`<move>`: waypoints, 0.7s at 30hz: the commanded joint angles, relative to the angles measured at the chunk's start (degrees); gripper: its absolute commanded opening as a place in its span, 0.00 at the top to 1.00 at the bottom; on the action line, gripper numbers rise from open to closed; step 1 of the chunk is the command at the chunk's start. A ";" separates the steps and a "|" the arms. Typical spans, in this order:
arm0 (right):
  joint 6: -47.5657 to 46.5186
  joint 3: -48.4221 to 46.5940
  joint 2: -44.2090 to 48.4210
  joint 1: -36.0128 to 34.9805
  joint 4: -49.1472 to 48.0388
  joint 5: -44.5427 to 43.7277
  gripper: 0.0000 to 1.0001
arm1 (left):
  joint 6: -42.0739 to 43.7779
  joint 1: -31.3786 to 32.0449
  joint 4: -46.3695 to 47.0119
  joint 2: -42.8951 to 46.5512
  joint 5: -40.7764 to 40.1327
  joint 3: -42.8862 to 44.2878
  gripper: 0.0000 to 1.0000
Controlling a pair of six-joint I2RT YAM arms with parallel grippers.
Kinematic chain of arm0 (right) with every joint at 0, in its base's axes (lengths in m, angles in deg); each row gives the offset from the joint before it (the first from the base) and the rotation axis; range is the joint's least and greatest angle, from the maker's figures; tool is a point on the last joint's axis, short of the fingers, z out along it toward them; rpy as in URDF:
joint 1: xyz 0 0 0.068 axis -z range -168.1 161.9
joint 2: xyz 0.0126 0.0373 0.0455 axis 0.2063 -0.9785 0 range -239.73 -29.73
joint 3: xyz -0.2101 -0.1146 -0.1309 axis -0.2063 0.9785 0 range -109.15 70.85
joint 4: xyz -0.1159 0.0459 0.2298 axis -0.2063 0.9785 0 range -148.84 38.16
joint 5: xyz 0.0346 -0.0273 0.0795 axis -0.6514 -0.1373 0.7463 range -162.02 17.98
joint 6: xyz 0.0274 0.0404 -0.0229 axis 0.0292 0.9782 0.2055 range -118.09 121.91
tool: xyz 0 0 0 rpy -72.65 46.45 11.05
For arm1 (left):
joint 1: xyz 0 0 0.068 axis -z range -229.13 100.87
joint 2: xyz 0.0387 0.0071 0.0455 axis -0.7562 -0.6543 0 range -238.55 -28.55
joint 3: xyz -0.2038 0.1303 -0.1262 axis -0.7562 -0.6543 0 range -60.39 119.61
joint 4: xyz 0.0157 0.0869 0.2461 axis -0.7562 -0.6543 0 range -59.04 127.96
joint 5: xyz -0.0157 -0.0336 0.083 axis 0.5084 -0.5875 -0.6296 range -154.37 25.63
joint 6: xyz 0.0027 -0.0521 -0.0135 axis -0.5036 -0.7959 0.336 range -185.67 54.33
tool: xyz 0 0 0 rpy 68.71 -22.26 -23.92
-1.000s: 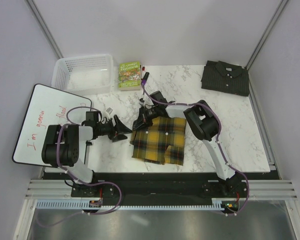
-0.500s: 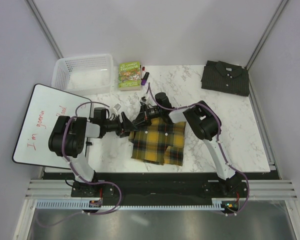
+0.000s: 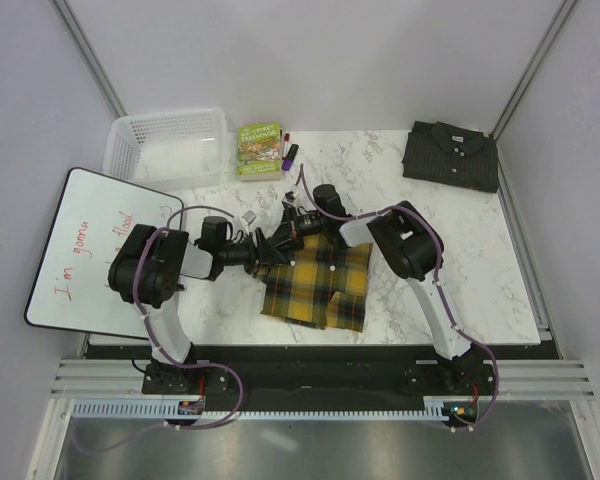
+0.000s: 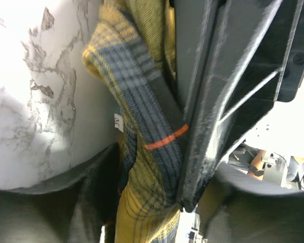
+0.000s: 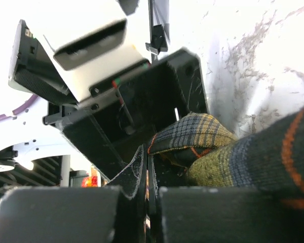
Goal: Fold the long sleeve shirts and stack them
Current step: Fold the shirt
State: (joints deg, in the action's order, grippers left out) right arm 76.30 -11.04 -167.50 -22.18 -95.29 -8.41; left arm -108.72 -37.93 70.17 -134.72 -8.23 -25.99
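The yellow-and-black plaid shirt (image 3: 318, 282) lies partly folded on the marble table (image 3: 470, 250) in front of both arms. My left gripper (image 3: 268, 250) is at its upper left corner. In the left wrist view its fingers (image 4: 202, 126) are closing on a bunched fold of plaid cloth (image 4: 142, 116). My right gripper (image 3: 288, 236) is at the same corner, facing the left one. Its fingers (image 5: 134, 174) are pressed together with a thin edge of the plaid (image 5: 192, 134) between them. The dark charcoal shirt (image 3: 451, 156) lies folded at the back right corner.
A white plastic basket (image 3: 170, 146) stands at the back left, with a green book (image 3: 259, 150) and markers (image 3: 290, 152) beside it. A whiteboard with red writing (image 3: 85, 250) overhangs the table's left edge.
My left gripper has moved right from beside the shirt to its upper left corner and is closing on the cloth. The right gripper shifted slightly up and left, lifting that corner.
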 commanded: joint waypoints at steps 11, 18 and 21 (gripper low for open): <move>-25.30 -7.12 6.81 2.18 31.12 -4.63 0.63 | -3.89 0.49 -1.70 -3.09 -0.50 1.12 0.94; -52.30 -18.21 11.12 7.18 64.36 -14.13 0.26 | 7.06 -1.62 -19.70 3.60 -1.12 5.15 0.98; -58.63 -21.46 13.67 10.86 72.88 -16.32 0.02 | 18.90 -1.71 -36.38 6.32 -5.85 12.08 0.98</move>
State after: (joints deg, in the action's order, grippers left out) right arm 33.66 -27.39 -159.70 -16.28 -41.69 -20.04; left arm -105.98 -39.09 53.05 -133.02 -9.15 -21.99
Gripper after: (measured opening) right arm 0.848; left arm 0.100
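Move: The shirt's left edge already runs between the left hand's open fingers, its middle there about 1 cm to that hand's right and level with it. The shirt's body lies some 11 cm to the right, 4 cm back and 3 cm lower; the book stands about 22 cm ahead and 2 cm left. From the right hand, still pinching the shirt, that edge section is about 3 cm back, 2 cm left and 3 cm lower. Left hand pinches the shirt's left edge; right dips, opens and pulls away forward and right, about 8 cm. ##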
